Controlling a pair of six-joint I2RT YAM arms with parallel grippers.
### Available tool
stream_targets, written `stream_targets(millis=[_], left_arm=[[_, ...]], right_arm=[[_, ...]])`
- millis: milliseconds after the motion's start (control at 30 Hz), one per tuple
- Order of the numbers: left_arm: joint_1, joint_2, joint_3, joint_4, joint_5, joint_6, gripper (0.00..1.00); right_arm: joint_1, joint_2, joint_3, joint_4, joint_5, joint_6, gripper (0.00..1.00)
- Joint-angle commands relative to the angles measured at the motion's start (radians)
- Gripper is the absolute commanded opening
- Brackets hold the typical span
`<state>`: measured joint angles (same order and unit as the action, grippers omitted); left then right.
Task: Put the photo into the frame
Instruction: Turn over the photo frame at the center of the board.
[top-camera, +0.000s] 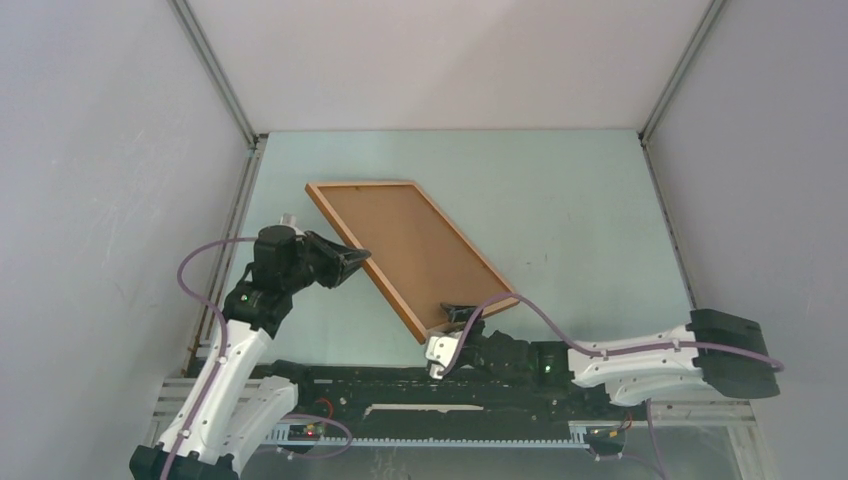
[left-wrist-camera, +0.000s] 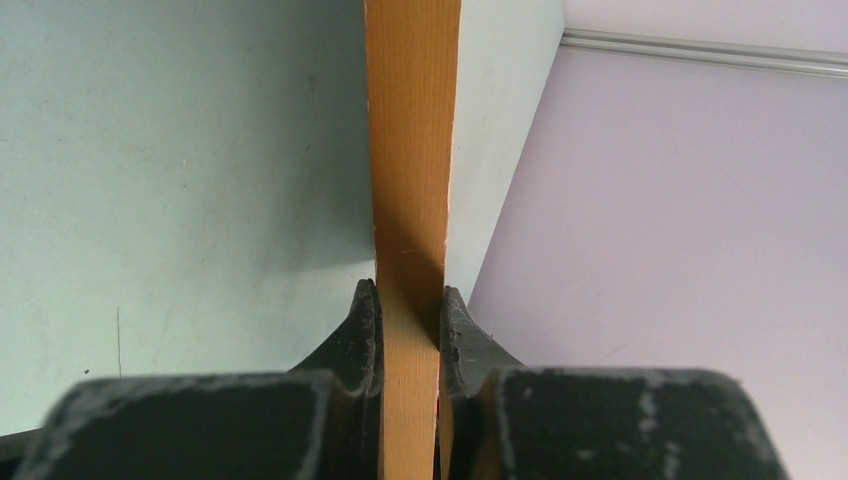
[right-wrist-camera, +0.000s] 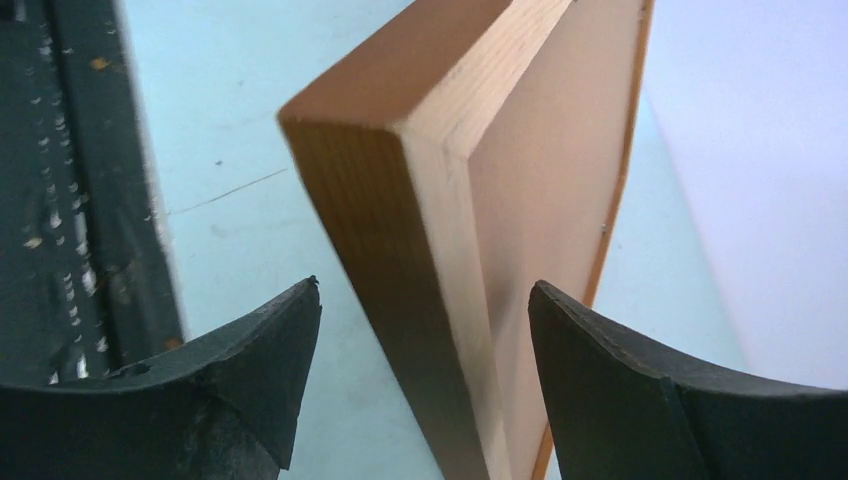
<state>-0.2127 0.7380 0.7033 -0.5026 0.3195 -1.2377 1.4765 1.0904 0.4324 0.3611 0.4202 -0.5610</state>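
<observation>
The frame (top-camera: 410, 245) is a thin light-brown wooden rectangle with its brown fibreboard back facing up. It stands tilted over the pale green table (top-camera: 580, 200). My left gripper (top-camera: 358, 258) is shut on the frame's left rail. In the left wrist view the rail (left-wrist-camera: 412, 150) runs straight up between the closed fingers of that gripper (left-wrist-camera: 408, 300). My right gripper (top-camera: 460, 312) is open at the frame's near corner. In the right wrist view the corner (right-wrist-camera: 440, 180) sits between the spread jaws of that gripper (right-wrist-camera: 425, 290) with gaps on both sides. The photo is not in view.
Grey enclosure walls stand on the left, right and back, with metal struts in the corners (top-camera: 215, 70). A black rail with cables (top-camera: 400, 385) runs along the near edge between the arm bases.
</observation>
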Motion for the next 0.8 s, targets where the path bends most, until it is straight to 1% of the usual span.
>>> stream_targets(millis=[0,67,133,233,300,367,400,433,467,533,567,600,667,700,767], left_arm=[[0.002,-0.018,0.118,0.127,0.054,-0.02,0.0],[0.001,-0.015,0.134,0.107,0.045,-0.007,0.0],[0.002,-0.01,0.144,0.096,0.043,-0.006,0.0],[0.002,-0.008,0.152,0.094,0.041,-0.01,0.0],[0.002,-0.007,0.159,0.085,0.032,-0.006,0.0],[0.002,-0.006,0.167,0.076,0.014,0.0,0.0],[0.002,-0.004,0.172,0.078,0.011,0.0,0.01],[0.003,-0.003,0.175,0.082,0.012,0.002,0.09],[0.004,-0.002,0.18,0.091,0.016,0.007,0.2],[0.001,0.001,0.198,0.094,0.02,0.025,0.43],[0.004,0.001,0.211,0.091,0.019,0.037,0.51],[0.003,0.001,0.228,0.084,0.013,0.054,0.57],[0.003,-0.003,0.269,0.062,-0.007,0.1,0.66],[0.002,-0.005,0.292,0.048,-0.02,0.13,0.68],[0.002,-0.01,0.352,0.007,-0.048,0.211,0.71]], right_arm=[[0.023,0.085,-0.019,0.362,0.186,-0.133,0.81],[0.026,0.115,-0.025,0.431,0.221,-0.17,0.78],[0.031,0.132,-0.025,0.479,0.258,-0.193,0.7],[0.037,0.138,-0.037,0.549,0.291,-0.208,0.51],[0.031,0.137,-0.044,0.573,0.291,-0.19,0.41],[0.006,0.131,-0.038,0.553,0.265,-0.132,0.33],[-0.009,0.118,-0.028,0.503,0.233,-0.073,0.26],[-0.03,0.1,-0.022,0.453,0.192,-0.041,0.23],[-0.052,0.082,-0.021,0.42,0.157,0.02,0.14],[-0.102,0.035,-0.02,0.37,0.093,0.084,0.02],[-0.121,0.019,-0.02,0.358,0.074,0.1,0.0],[-0.136,0.005,-0.02,0.354,0.067,0.109,0.0],[-0.173,-0.017,-0.02,0.357,0.054,0.123,0.0],[-0.196,-0.032,-0.021,0.358,0.039,0.147,0.0],[-0.257,-0.073,-0.019,0.327,-0.043,0.217,0.0]])
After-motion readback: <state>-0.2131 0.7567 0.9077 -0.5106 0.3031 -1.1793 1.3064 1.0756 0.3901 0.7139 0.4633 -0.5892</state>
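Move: The photo frame leans with its left long side raised, still pinched by the left hand; its middle is about 9 cm right of that hand and 6 cm below. From the open right hand, the grip spot on the near short side is some 3 cm ahead, straight on, about 1 cm higher. The raised near corner is about 4 cm left of that hand, level with it fore and aft and 2 cm above; the frame's middle is 12 cm ahead, 6 cm left and 4 cm below. The frame's near short side, right beside the raised corner, is taken by the right hand, which slips forward and up some 4 cm, closes its fingers on it, then lifts onward, rolling its left side up. The left hand raises its side about 2 cm, opens to let go, and rises clear to some 8 cm above its start, tipping upward. ##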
